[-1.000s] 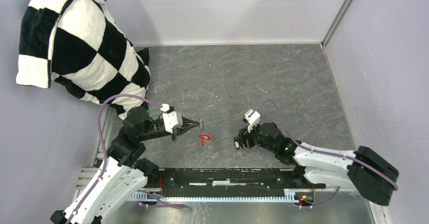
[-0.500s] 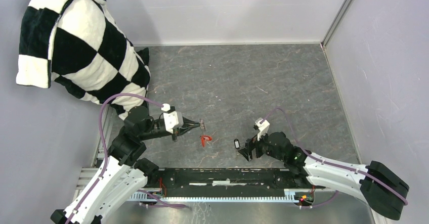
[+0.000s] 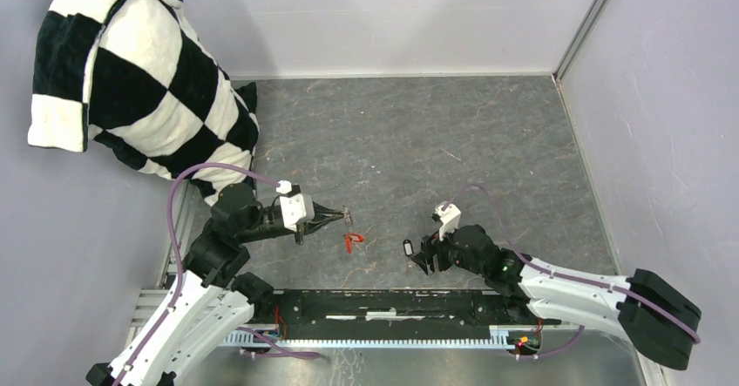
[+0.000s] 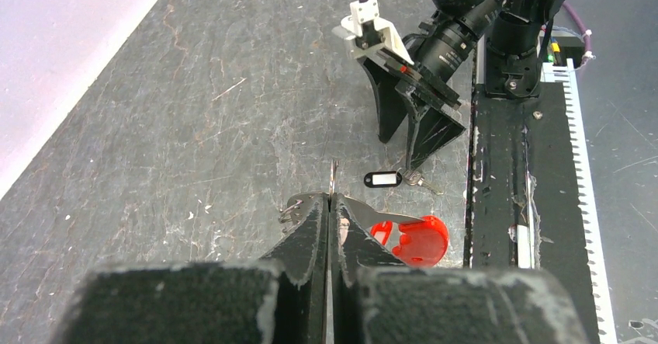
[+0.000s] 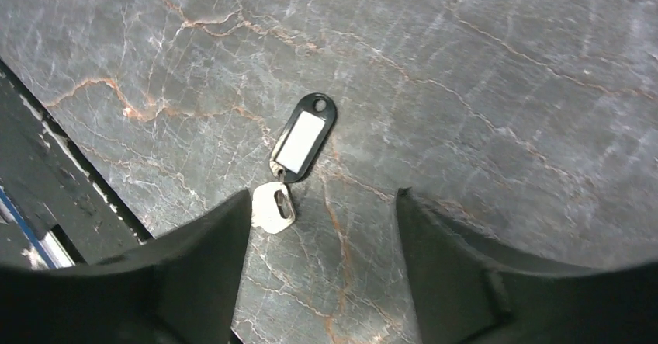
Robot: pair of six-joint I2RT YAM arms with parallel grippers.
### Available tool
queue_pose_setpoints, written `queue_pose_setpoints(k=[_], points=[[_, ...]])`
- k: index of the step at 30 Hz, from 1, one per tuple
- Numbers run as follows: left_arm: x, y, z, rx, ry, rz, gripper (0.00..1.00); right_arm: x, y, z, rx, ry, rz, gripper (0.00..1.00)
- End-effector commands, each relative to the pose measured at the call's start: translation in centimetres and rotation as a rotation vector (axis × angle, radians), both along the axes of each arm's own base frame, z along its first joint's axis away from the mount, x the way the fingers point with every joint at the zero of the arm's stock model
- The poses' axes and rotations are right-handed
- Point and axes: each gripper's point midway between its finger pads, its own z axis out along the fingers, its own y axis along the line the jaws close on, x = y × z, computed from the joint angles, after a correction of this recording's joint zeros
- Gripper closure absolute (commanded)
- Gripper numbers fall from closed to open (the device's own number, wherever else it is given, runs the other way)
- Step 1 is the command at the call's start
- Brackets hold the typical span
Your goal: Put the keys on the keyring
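Observation:
My left gripper [image 4: 331, 201] [image 3: 347, 215] is shut on the thin silvery keyring [image 4: 295, 206], held edge-on above the table. Red plastic [image 4: 415, 241] [image 3: 351, 242] hangs below the ring beside a silvery strip. I cannot tell whether it is the fob, the red-headed key, or both. The other key lies flat on the table: a black head with a white label [image 5: 304, 138] [image 4: 382, 178] [image 3: 407, 247] linked to a small silvery blade [image 5: 271, 206]. My right gripper [image 5: 322, 204] [image 4: 399, 151] [image 3: 422, 256] hovers open just to the right of it, on the near side. The left finger is beside the blade and nothing is between the fingers.
A black-and-white checked cushion [image 3: 139, 81] leans in the back left corner. The black rail [image 3: 401, 303] [image 4: 504, 204] carrying the arm bases runs along the near edge. Grey walls [image 3: 662, 98] close the right side and the back.
My right gripper has opened wider and moved down and a little towards the near edge, beside the black-headed key on the table. The left arm has hardly moved.

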Motion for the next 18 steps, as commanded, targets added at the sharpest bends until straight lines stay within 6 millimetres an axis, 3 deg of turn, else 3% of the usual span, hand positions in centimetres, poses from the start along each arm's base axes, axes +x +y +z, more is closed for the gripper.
queue_pose_setpoints(k=[1,6,18], points=[[0.0,0.0,2.2,-0.022,-0.096,-0.015,0.98,-0.4,0.5,-1.2,-0.083,0.014,0.032,0.34],[0.0,-0.1,2.2,-0.019,-0.097,-0.018,0.98,-0.6,1.5,-1.2,-0.069,-0.001,0.054,0.56],[0.1,-0.1,2.2,-0.017,-0.092,-0.015,0.98,-0.6,1.5,-1.7,-0.141,-0.033,0.042,0.68]])
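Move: The small ring joining the keys to their black tag lies about 3 cm to the right hand's left, level with it fore and aft and some 2 cm below. The black tag's middle is about 4 cm left and 2 cm ahead of the hand, at the same height as the ring. From the left hand, the small ring is roughly 15 cm to its right, about level fore and aft, and some 25 cm below. Leftward, about 2 cm and most of it early, the right hand slides low over the table towards the small ring beside the black tag, sinking nearly 1 cm as it goes. Its fingers narrow from wide open to about a third, bringing the rear fingertip over the ring and key head; whether it touches can't be seen. The left hand stays put, still holding the keyring. ##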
